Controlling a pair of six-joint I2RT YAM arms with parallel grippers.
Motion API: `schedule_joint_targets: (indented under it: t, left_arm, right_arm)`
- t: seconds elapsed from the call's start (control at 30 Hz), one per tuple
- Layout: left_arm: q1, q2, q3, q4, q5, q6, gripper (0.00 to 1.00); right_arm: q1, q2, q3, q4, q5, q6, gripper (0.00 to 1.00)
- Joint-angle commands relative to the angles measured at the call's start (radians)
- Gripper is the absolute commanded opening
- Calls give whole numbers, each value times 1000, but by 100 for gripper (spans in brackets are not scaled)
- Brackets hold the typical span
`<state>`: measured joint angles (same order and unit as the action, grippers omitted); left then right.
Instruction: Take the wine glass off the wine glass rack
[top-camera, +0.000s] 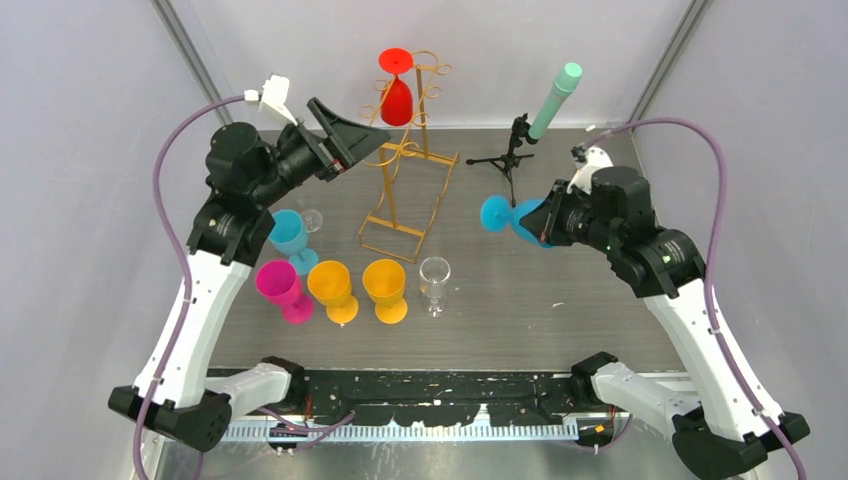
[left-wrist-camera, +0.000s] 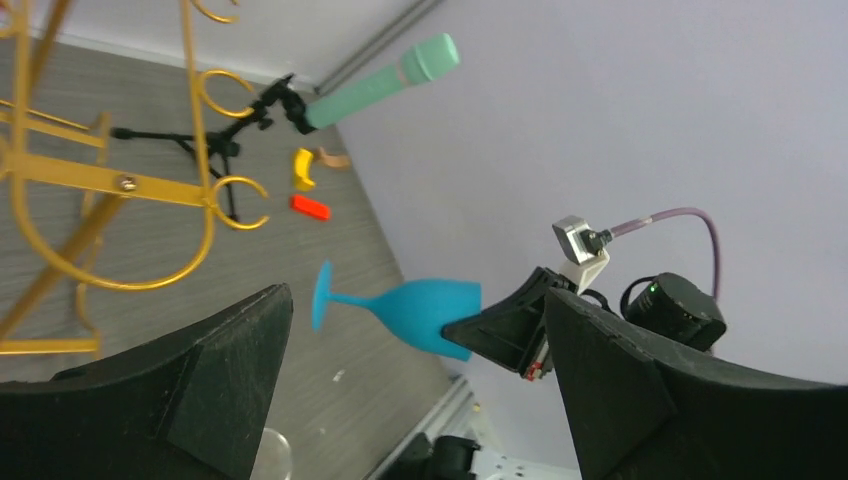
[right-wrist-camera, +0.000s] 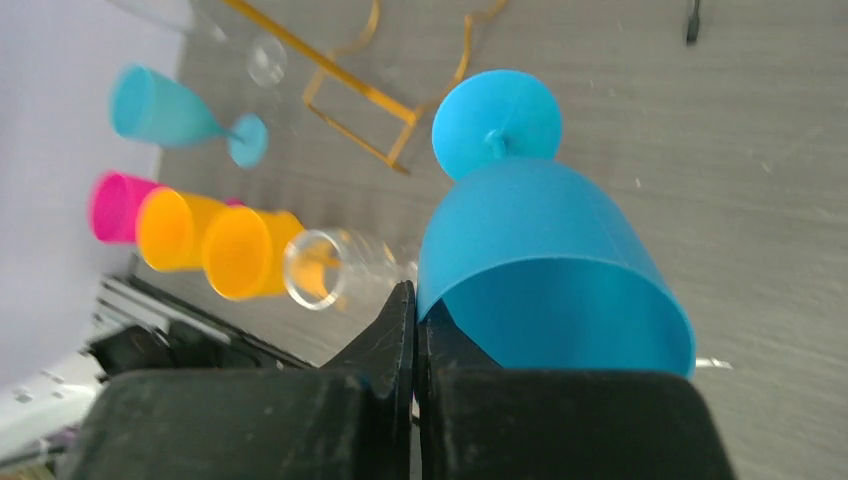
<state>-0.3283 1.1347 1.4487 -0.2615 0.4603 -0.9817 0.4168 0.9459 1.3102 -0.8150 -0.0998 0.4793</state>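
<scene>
A red wine glass (top-camera: 397, 95) hangs upside down near the top of the gold wine glass rack (top-camera: 395, 190). My left gripper (top-camera: 350, 140) is just left of the rack's upper arms, open and empty. In the left wrist view its jaws (left-wrist-camera: 415, 300) stand wide apart, with the rack's hooks (left-wrist-camera: 100, 180) at the left. My right gripper (top-camera: 545, 222) is right of the rack, shut on the rim of a blue wine glass (top-camera: 505, 215) held sideways above the table. The right wrist view shows the fingers (right-wrist-camera: 415, 295) pinching that glass's wall (right-wrist-camera: 530, 250).
Left and in front of the rack's base stand a teal glass (top-camera: 288, 232), a pink one (top-camera: 280, 285), two orange ones (top-camera: 332, 285) (top-camera: 385, 285) and two clear ones (top-camera: 435, 275) (top-camera: 312, 220). A black tripod with a green tube (top-camera: 530, 120) stands at the back right. Small coloured pieces (left-wrist-camera: 310, 207) lie near it.
</scene>
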Motion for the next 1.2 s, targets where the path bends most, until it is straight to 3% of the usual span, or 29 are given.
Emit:
schedule_joint_targets:
  t: [0.0,0.37,0.7,1.17]
  left_arm:
    - [-2,-85,52,-211,-158,242,100]
    - [-2,-112,43,-265,-194,293,100]
    - [-2,-122,46,-293,-216,324,100]
    - [-2,-120,55,-322,-224,343,100]
  right_arm:
    - [25,37,16,-173,-47,-137,0]
    - [240,144,-11,-254,144,-173,0]
    - [279,250,-33,-264,142,-165,0]
    - [346,347,-80,-187,17,-170,0]
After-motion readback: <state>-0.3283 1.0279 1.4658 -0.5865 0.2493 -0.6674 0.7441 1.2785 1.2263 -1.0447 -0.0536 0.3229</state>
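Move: The right hand holds the blue wine glass by its rim, above a free spot at the row's right end, roughly 5 cm back, 9 cm to its left and 31 cm below. The clear wine glass is about 9 cm left of that spot, the nearest orange glass some 18 cm left; the rack's middle lies about 20 cm ahead and 23 cm left of the hand. From the left hand the spot is about 10 cm back, 18 cm right and 45 cm below. Still pinching the blue glass's bowl wall at the rim, the right hand lowers it foot first, about 15 cm down and some 5 cm each back and left, towards the spot beside the clear glass. Its wrist tips down, rolls left side down and turns counter-clockwise, each some 25 degrees. The empty left hand, open, eases left and down, slowing, clear of the rack. ##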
